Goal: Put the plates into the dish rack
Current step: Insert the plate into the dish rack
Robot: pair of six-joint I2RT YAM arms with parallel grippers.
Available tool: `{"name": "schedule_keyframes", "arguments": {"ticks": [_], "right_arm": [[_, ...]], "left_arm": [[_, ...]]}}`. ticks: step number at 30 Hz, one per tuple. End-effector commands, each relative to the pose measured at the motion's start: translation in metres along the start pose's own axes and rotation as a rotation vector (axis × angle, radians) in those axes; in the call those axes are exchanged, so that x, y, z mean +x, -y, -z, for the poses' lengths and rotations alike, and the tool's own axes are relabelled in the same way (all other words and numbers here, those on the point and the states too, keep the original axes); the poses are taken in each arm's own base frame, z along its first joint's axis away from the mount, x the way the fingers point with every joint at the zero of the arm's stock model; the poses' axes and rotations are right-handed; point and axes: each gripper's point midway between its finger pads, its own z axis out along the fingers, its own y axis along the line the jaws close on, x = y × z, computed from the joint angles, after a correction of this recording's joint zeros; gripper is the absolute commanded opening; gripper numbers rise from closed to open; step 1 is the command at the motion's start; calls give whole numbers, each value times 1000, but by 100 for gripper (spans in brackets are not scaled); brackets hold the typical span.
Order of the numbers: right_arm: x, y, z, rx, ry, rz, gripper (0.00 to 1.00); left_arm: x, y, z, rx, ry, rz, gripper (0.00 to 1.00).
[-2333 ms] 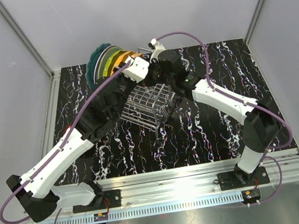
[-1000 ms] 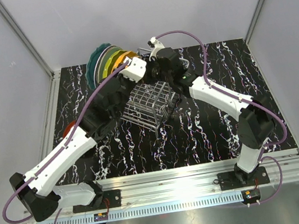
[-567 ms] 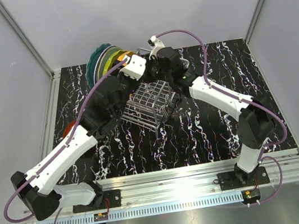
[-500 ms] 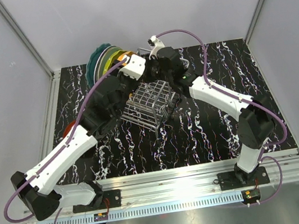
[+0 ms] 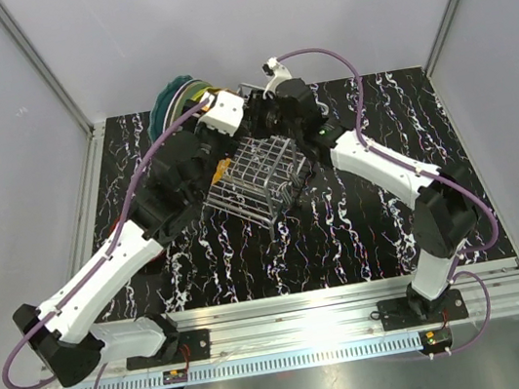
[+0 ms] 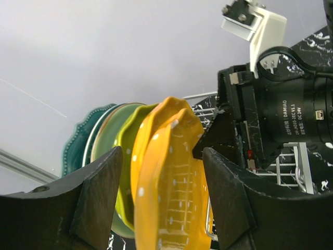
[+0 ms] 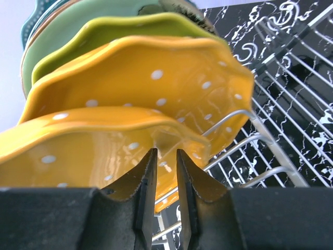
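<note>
The wire dish rack stands mid-table, with plates upright at its far left end: teal, mint green, yellow-green and two dotted orange ones. My left gripper is open. Its fingers straddle the orange plates with gaps on both sides. My right gripper comes from the other side. Its nearly closed, empty jaws are in front of the nearest dotted orange plate, which rests against the rack's wires. Both wrists meet above the rack's far end.
Black marbled tabletop lies around the rack. Grey enclosure walls stand close behind the plates, and a metal rail runs along the near edge. The right arm's black wrist motor sits just beside my left gripper's right finger.
My left gripper has opened and let go of the dotted orange plate, and its wrist has shifted slightly back. The right gripper has stayed nearly closed and empty by the plate.
</note>
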Motion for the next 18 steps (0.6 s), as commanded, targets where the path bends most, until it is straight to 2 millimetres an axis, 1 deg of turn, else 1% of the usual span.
{"name": "schedule_keyframes", "arguments": {"ticks": [1, 3, 7, 8, 10, 11, 13, 14, 15, 17, 18], "right_arm": [[-35, -6, 3, -6, 103, -7, 29], [-34, -4, 2, 0, 101, -11, 29], [-30, 4, -3, 15, 92, -16, 29], [-29, 7, -5, 23, 89, -17, 29], [-28, 8, -7, 23, 85, -19, 29], [-27, 10, -8, 28, 82, -22, 29], [-27, 13, -10, 35, 81, -26, 29], [-25, 16, -11, 39, 77, -26, 29], [-26, 16, -11, 41, 80, -29, 29], [-24, 20, -13, 50, 76, -32, 29], [-25, 23, -14, 55, 77, -35, 29]], "left_arm": [[-42, -27, 16, -42, 111, 87, 66], [-41, -29, 18, -45, 108, 89, 65], [-37, -30, 22, -47, 104, 104, 58], [-36, -30, 23, -50, 100, 105, 55], [-33, -32, 26, -52, 98, 117, 53], [-31, -31, 26, -52, 93, 119, 50], [-25, -31, 27, -51, 85, 123, 49], [-23, -32, 28, -53, 81, 124, 45], [-19, -29, 27, -45, 73, 122, 44], [-16, -29, 27, -44, 69, 134, 42], [-14, -27, 26, -37, 67, 137, 39]]}}
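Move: The last orange plate already stands in the rack, its rim in the gap of the left hand's open fingers; its middle lies about 4 cm ahead, 2 cm left and 7 cm below them. The second orange plate stands some 3 cm left of it and 1 cm farther out, the green plate about 6 cm left and 2 cm farther out. From the right hand, the last orange plate's middle is about 4 cm back, 5 cm left and 3 cm down. The last orange plate is left standing as the left hand backs off its rim, rising about 2 cm while drifting 2.5 cm left and a little back, its fingers closing by about a third of their opening without squeezing it. The right hand, its fingers nearly shut and unchanged, edges forward and slightly right by the plate's forward edge, then sinks about 1.5 cm beside its face. ##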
